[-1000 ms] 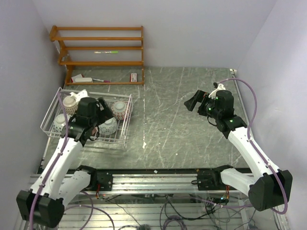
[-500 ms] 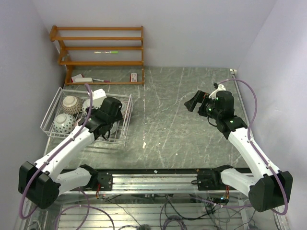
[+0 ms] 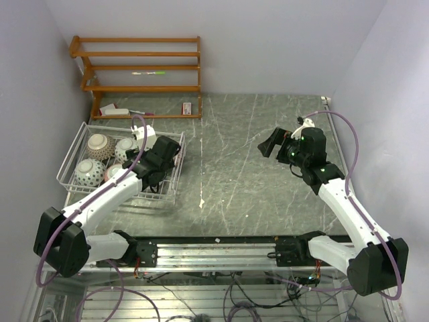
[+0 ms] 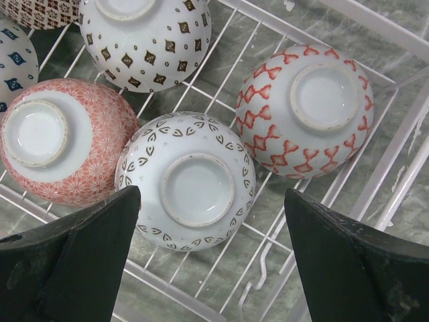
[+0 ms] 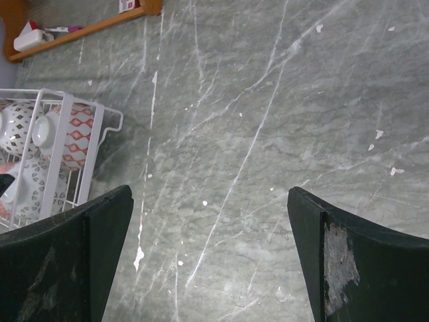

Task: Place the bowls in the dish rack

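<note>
The dish rack (image 3: 70, 155) stands at the table's left with several bowls upside down in it. The left wrist view looks down on a white bowl with black leaf marks (image 4: 194, 181), a red-patterned bowl (image 4: 305, 111), a pink-red bowl (image 4: 53, 141) and a brown-diamond bowl (image 4: 144, 37) on the wire grid (image 4: 385, 168). My left gripper (image 4: 211, 218) hangs open above the white bowl, holding nothing; in the top view this gripper (image 3: 166, 158) sits over the rack's right part. My right gripper (image 5: 209, 201) is open and empty above bare table, seen far right (image 3: 271, 144) in the top view.
An orange-brown wooden shelf unit (image 3: 141, 74) stands against the back wall behind the rack, with small items on its lowest board. Walls close in on the left and right. The rack's right end (image 5: 90, 154) shows at the left of the right wrist view.
My left arm has swung to the right over the rack, uncovering the bowls on its left side. Its gripper stays open. The right arm has not moved.
</note>
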Robot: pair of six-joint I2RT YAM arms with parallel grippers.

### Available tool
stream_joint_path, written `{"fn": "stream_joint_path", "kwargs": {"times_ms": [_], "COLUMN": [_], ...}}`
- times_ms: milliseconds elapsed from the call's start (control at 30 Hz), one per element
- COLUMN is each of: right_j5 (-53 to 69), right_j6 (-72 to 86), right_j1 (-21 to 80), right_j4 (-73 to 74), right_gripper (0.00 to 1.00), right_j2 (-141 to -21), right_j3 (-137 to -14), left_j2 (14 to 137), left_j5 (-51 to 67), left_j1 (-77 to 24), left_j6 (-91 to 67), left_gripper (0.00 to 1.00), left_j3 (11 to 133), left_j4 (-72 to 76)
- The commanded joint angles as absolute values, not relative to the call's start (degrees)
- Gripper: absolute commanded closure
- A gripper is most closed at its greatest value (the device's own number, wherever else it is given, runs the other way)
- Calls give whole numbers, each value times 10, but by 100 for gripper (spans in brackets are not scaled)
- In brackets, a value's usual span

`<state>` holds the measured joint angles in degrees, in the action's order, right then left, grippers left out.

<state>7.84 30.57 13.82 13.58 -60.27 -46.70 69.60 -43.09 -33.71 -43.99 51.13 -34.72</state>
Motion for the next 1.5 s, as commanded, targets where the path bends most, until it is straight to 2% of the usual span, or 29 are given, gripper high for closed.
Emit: {"fn": "stream_joint_path", "kwargs": {"times_ms": [0,467,667,1133,1467], "right_j5": [71,76,76,76,73], "right_j6": [295,293,293,294,294], "right_j1": [135,135,135,135,135], "right_j4": [129,120,119,115,113], "right_gripper": [0,0,0,0,0], "right_j2": [-609,-617,-618,-615,-614], "right_j3": [-459,-454,-452,-447,-443], "left_j2": [708,741,750,767,760], "left_j5": [-465,-484,-488,-488,-480], "left_j1": [-342,-342,-341,-342,-342], "left_j6": [-452,-459,-458,-454,-456], "left_gripper": [2,9,19,30,49], "left_j3": [507,494,496,488,489], "left_j4": [-319,-320,-319,-318,-323]}}
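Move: Just below the open left fingers sits the white leaf-patterned bowl, upside down in the dish rack, its middle about 6 cm down, 2 cm left and 1 cm ahead. From that hand, the red-patterned bowl is some 8 cm ahead and 4 cm right, the diamond-patterned one 9 cm ahead and 9 cm left, the pink bowl level and 11 cm left, all at like depth. The leaf bowl lies roughly 44 cm left, 4 cm back and 12 cm below the right hand. Sinking about 3 cm onto the leaf-patterned bowl, mostly early on, the left hand also eases some 1.5 cm to its left and rolls slightly, under 10 degrees, its left side rising. Its wide-open fingers close by roughly two fifths, mainly once most of the drop is done, until the tips come against opposite sides of the bowl's foot ring. ##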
